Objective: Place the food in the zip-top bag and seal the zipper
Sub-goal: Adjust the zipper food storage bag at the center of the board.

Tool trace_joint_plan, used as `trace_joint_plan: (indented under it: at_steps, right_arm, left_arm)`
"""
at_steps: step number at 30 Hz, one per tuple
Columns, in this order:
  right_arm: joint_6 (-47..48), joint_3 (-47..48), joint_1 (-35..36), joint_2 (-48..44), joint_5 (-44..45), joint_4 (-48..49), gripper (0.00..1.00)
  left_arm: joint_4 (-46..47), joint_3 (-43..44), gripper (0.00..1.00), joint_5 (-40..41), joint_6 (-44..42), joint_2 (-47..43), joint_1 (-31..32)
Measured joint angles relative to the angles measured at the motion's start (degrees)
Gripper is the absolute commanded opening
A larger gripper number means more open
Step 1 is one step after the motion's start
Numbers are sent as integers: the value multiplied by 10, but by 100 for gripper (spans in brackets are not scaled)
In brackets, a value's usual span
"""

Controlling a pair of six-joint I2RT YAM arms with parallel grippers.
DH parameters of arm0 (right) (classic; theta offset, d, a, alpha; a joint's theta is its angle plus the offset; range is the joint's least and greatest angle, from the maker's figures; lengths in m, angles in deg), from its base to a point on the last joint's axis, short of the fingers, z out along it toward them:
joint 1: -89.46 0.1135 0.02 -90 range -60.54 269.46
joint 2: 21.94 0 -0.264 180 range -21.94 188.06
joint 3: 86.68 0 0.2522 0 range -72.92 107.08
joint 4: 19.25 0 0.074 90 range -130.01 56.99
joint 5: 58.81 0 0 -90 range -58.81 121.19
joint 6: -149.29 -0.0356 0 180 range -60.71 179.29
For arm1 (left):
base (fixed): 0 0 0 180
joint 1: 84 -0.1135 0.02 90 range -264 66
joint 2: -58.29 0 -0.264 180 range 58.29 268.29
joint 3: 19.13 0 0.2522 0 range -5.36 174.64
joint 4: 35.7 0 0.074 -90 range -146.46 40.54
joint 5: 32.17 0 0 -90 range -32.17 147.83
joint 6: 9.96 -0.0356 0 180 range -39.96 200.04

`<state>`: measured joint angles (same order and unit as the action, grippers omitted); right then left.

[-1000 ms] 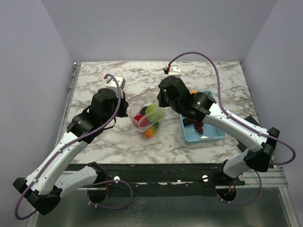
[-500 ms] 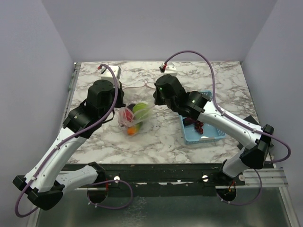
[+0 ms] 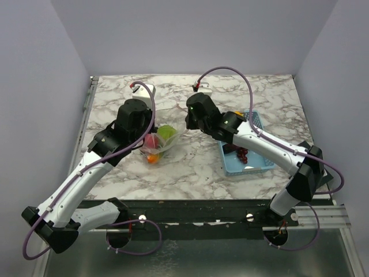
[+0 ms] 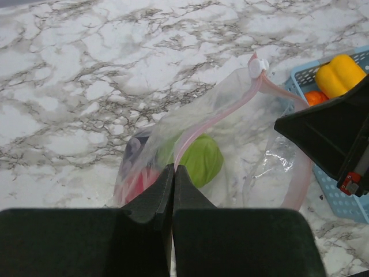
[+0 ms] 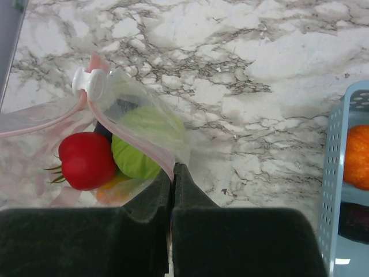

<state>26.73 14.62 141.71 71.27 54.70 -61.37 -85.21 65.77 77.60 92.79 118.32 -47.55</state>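
Observation:
The clear zip-top bag hangs between my two grippers over the marble table. Through it show a green piece, a red tomato and an orange piece. My left gripper is shut on the pink zipper at one end of the mouth. My right gripper is shut on the same strip at the other end. A white slider sits on the strip between them. Dark red grapes, a yellow piece and an orange piece lie in the basket.
The light-blue basket stands right of the bag, under the right arm. The table's left edge with its metal rail is near the left arm. Grey walls close off the back and both sides.
Both grippers have stayed nearly in place, while the bag has swung a little to the left, away from the basket. Their grip on the strip has not changed.

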Motion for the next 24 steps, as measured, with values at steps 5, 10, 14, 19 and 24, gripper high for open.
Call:
trace_joint_plan:
  at_steps: [5,10,14,19,24]
  right_arm:
    - [-4,-22,-3,-2,-2,1,21]
    - [-3,-36,-3,-22,-2,-1,44]
    - [-4,-38,-3,-56,0,-3,51]
    - [-4,-53,-3,-115,10,-7,59]
    - [-4,-59,-3,-148,50,-33,64]
  left_arm:
    - [36,-33,0,-24,-2,0,0]
    - [66,-53,0,-44,-3,-1,0]
    - [82,-69,0,-53,-6,-9,0]
    - [100,-87,0,-54,-13,-24,0]
    - [114,-102,0,-54,-15,-34,0]
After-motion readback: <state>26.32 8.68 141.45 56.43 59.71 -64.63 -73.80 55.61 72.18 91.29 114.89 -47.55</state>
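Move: Both grippers already pinch the zip-top bag's rim from opposite sides. Its filled middle lies some 8 cm left of the right gripper and 9 cm below, level fore and aft; from the left gripper it is about 4 cm right, 3 ahead and 10 down. The white zipper slider stands roughly 8 cm ahead and 4 left of the right gripper, at its height. The blue basket's middle is about 20 cm right of that gripper, 4 back and 12 below. Open the right gripper to a bit over half and let go of the bag's rim, sinking slightly at first, then draw up and swing about 6 cm to the right, easing back a little, away from the bag towards the blue basket. Keep the left gripper shut on its side of the rim, shift it some 2 cm right and as far down, then hold it there. ##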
